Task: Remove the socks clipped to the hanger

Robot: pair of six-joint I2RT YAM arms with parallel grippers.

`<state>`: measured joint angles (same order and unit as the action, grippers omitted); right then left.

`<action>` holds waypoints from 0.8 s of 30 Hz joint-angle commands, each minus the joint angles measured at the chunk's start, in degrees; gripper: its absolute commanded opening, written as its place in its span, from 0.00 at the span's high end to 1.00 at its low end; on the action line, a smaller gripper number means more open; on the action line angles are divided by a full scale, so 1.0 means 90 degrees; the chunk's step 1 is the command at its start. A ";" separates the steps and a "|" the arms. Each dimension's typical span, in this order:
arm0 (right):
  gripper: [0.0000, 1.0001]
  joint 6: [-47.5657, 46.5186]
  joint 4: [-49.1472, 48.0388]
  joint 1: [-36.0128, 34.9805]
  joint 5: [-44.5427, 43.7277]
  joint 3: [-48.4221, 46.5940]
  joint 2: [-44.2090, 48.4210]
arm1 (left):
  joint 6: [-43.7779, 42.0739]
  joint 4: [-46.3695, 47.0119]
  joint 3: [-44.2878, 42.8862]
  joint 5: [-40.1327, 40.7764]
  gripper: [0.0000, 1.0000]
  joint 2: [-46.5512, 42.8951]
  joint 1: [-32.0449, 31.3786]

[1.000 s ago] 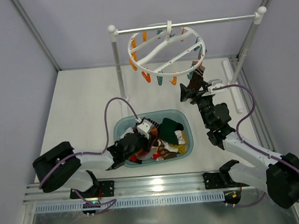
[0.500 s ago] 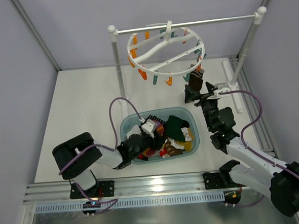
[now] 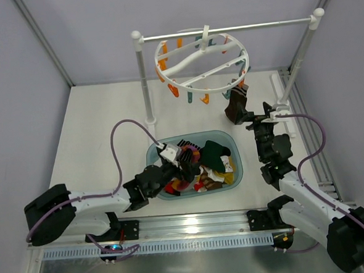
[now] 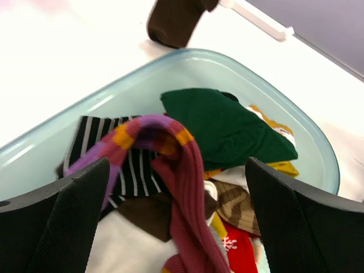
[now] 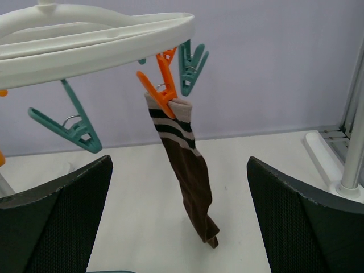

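The white ring hanger (image 3: 197, 57) hangs from the rail, and its rim (image 5: 96, 34) carries orange and teal clips. One dark brown sock with striped cuff (image 3: 235, 103) (image 5: 190, 170) hangs from an orange clip (image 5: 162, 91). My right gripper (image 3: 258, 116) (image 5: 179, 161) is open, level with the sock's lower part and not touching it. My left gripper (image 3: 182, 156) (image 4: 176, 164) is open over the teal basin (image 3: 229, 143). A purple-red striped sock (image 4: 170, 142) lies loose below it, on black striped (image 4: 131, 176), green (image 4: 227, 125) and white (image 4: 131, 244) socks.
The white rail stand has a left post (image 3: 144, 77) and a right post (image 3: 300, 55), with its feet on the table. A white bar (image 3: 290, 114) lies by the right wall. The basin's rim (image 4: 227, 62) stands just ahead of the left fingers. Enclosure walls close in both sides.
My left gripper opened and let go of the purple-red striped sock, which now lies in the basin. My right gripper drew back slightly from the brown sock, and the hanger swung a little.
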<state>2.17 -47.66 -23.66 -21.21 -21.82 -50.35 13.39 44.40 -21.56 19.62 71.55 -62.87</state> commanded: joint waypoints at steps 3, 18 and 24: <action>0.00 0.0704 -0.0144 0.0948 0.0470 0.0091 0.0077 | -0.0247 -0.1084 -0.0270 0.1148 0.00 -0.0908 -0.0036; 0.00 0.1223 -0.1569 0.1506 0.1107 -0.0592 -0.2373 | -0.0853 -0.0354 -0.1509 0.0605 0.00 -0.0363 0.0403; 0.00 0.1126 -0.1951 0.1545 0.0980 -0.0905 -0.3027 | -0.0630 0.0076 -0.2047 -0.0486 0.01 0.0086 0.0930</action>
<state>12.25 -57.39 -10.09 -11.84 -26.76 -75.75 7.05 40.07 -37.15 22.44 71.07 -56.31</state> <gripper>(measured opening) 0.996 0.994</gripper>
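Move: The brown striped sock hangs about 9 cm ahead of the right hand, some 2 cm to its left, its middle roughly 8 cm lower. The orange clip holding its cuff is 10 cm ahead, 2 cm left and slightly above the hand; a bare teal clip is 8 cm ahead, 10 cm left and 4 cm higher. From the left hand, the sock lies 20 cm ahead, 17 cm right and about 6 cm up; the basin's middle is 5 cm ahead, 2 cm right and 12 cm below. Shift the open right gripper about 4 cm right, then drive it forward some 8 cm while dropping 7 cm beside the hanging sock, fingers tipping down 10 degrees. Meanwhile raise the empty left gripper, still open, about 11 cm off the basin, swinging left and back again and reaching forward towards the hanger, its fingers tipping up. ##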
